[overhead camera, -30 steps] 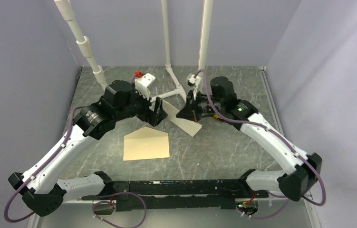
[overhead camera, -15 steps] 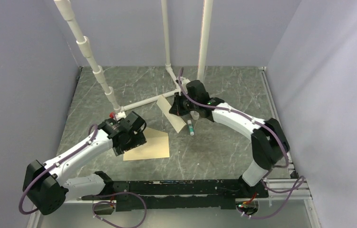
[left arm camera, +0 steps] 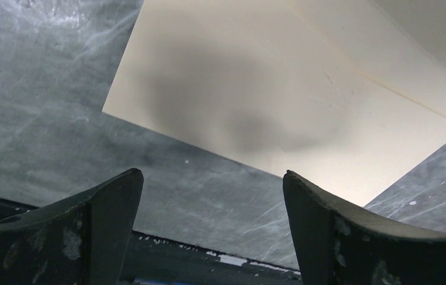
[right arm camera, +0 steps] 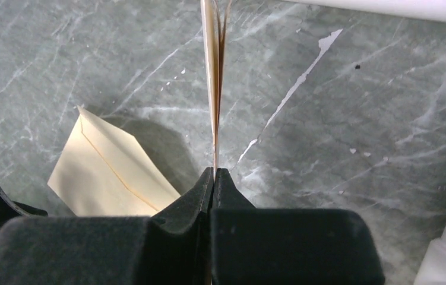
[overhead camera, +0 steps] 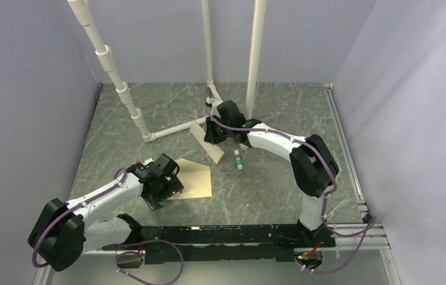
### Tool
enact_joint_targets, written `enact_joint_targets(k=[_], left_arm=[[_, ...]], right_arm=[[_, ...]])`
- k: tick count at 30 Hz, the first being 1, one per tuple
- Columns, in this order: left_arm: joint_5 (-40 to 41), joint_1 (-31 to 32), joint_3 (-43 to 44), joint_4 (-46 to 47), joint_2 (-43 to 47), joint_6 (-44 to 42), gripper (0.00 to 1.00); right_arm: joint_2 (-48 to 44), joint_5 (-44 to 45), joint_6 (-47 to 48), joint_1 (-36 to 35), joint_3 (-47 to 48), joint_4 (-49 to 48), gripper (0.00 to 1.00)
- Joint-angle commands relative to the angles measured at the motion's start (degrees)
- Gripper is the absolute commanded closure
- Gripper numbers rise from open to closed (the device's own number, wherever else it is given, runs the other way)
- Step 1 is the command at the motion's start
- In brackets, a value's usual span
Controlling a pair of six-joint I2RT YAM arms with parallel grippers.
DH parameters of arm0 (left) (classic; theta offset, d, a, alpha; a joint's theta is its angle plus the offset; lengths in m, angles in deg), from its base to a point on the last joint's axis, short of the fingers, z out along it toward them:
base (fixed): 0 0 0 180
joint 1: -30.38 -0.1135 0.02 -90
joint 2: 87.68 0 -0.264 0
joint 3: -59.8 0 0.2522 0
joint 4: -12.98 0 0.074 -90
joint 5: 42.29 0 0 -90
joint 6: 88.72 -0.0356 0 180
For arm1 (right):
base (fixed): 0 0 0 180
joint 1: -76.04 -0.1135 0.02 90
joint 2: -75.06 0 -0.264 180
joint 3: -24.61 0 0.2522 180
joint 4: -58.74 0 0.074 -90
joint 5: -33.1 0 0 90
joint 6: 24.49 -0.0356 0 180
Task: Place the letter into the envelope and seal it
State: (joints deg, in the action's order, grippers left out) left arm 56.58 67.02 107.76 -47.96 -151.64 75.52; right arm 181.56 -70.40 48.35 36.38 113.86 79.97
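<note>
The envelope lies flat on the marble table, plain tan with its flap seam showing; it also fills the top of the left wrist view. My left gripper hangs open low over the bare table at the envelope's near-left corner, its jaws with nothing between them. The letter is held on edge behind the envelope. My right gripper is shut on it, and the right wrist view shows the thin folded sheet rising edge-on from the closed fingertips.
A small white and green tube lies on the table right of the letter. White pipe stands cross the back of the table, with an upright pole. The black rail runs along the near edge.
My left arm has swung from the back of the table down to the envelope's near-left corner. My right arm has shifted the letter a little left and back, uncovering the small tube.
</note>
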Motion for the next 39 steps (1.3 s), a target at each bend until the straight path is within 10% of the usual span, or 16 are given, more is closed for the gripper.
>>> enact_joint_targets(k=[1, 29, 39], left_arm=[[1.7, -1.5, -1.4, 6.9, 0.5, 0.3, 0.07], [-1.8, -7.6, -0.1, 24.0, -11.0, -19.9, 0.07], [-8.3, -11.0, 12.3, 25.8, -22.5, -34.5, 0.08]], right_arm=[[2.0, -1.2, 4.2, -0.2, 5.1, 4.6, 1.00], [-10.2, -17.3, 5.0, -1.0, -12.2, 16.4, 1.00], [-18.4, 9.2, -8.1, -1.2, -15.0, 19.3, 1.00]])
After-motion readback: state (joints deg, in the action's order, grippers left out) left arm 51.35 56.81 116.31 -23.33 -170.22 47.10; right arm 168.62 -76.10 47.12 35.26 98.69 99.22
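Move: The envelope's middle lies about 6 cm ahead of the left hand, 5 cm to its right and 2 cm below. The glue stick is some 16 cm ahead and 27 cm to the right, and the letter, already held by the right hand, 21 cm ahead and 14 cm right. From the right hand the envelope lies roughly 14 cm back, 9 cm left and 9 cm below; the glue stick is 5 cm back and 11 cm right. Open left fingers drag the envelope round, some 12 cm forward; right hand carries the letter 15 cm back-right. ##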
